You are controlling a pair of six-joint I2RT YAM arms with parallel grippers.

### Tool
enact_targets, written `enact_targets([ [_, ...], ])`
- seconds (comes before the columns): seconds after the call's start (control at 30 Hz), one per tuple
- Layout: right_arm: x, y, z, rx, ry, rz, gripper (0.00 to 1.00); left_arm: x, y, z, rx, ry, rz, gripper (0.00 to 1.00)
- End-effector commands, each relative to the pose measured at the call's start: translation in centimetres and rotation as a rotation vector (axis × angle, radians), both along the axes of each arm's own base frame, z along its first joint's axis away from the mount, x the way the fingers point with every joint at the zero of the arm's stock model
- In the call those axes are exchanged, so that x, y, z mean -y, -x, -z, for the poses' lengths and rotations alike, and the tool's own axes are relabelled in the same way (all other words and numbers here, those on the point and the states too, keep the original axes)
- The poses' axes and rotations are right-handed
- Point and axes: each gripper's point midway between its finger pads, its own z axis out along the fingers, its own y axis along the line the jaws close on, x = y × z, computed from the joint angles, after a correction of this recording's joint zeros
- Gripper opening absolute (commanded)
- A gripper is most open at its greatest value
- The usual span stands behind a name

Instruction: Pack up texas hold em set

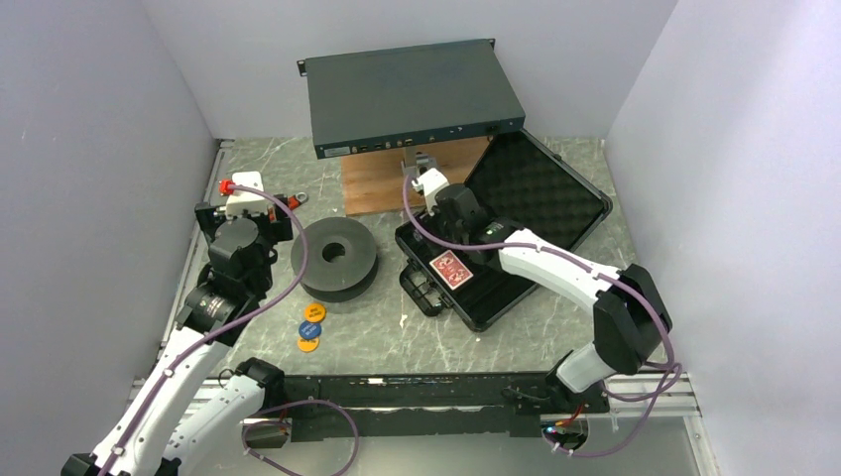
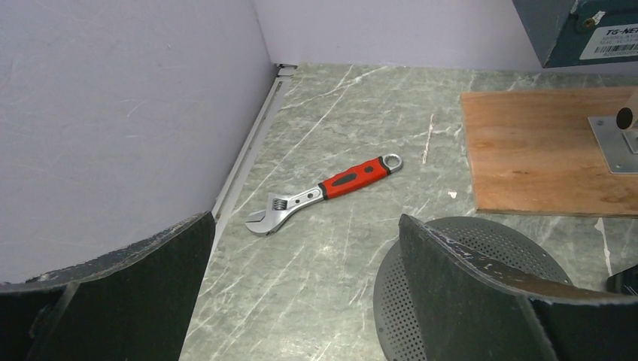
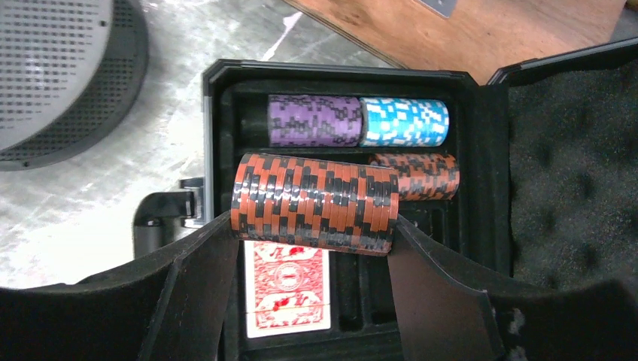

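Observation:
The black case (image 1: 592, 202) lies open at centre right, its foam lid (image 3: 572, 173) tipped back. Its tray (image 3: 218, 83) holds a purple chip stack (image 3: 314, 120), a teal stack (image 3: 404, 122), a short brown stack (image 3: 425, 174) and the red-backed card deck (image 3: 287, 293). My right gripper (image 3: 314, 222) is shut on a long brown-and-black chip stack (image 3: 314, 201), held sideways just above the tray. Orange (image 1: 314, 311), blue (image 1: 309, 329) and yellow (image 1: 308, 344) discs lie on the table. My left gripper (image 2: 302, 226) is open and empty.
A dark grey spool (image 1: 334, 258) sits between the arms, to the right of my left gripper. A red-handled wrench (image 2: 331, 188) lies ahead of it by the left wall. A teal-grey metal box (image 1: 412, 94) and a wooden board (image 1: 377, 188) are at the back.

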Motion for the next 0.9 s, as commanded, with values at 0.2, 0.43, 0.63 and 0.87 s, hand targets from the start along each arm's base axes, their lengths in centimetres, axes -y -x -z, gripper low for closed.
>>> enact_targets([
  [0.2, -0.6, -3.7, -1.2, 0.043, -0.098, -0.069, 0.0, 0.6, -0.2, -1.5, 0.035, 0.02, 0.04, 0.99],
  [0.43, -1.3, -4.1, 0.8, -0.019, -0.086, -0.108, 0.0, 0.7, -0.2, -1.6, 0.041, 0.023, 0.046, 0.99],
  [0.63, -1.0, -4.9, 1.9, -0.031, -0.069, -0.1, 0.0, 0.8, -0.3, -1.5, 0.038, 0.023, 0.053, 0.99],
  [0.87, -0.3, -5.7, 2.8, -0.034, -0.055, -0.086, 0.0, 0.9, -0.4, -1.3, 0.03, 0.02, 0.055, 0.99],
])
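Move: Below the right hand, which already holds the last orange-black chip stack, the empty slot it is bound for lies some 10 cm down, 4 cm ahead and 1 cm right. Counted from the hand, the orange stack already in the case is 7 cm ahead and 6 cm right, the purple one 7 ahead and 1 left, the card deck 2 back and 2 right, all about 10 cm lower. From the idle left hand the slot is roughly 10 cm ahead, 36 right and 25 down. Lowering the held orange-black stack towards the empty slot beside the packed orange stack, the right hand first slides about 2 cm forward and a little right, then sinks almost straight, some 7 cm in all. Its fingers tip about 10 degrees further down and keep their hold on the stack's two ends; the descent stops just above the tray. ##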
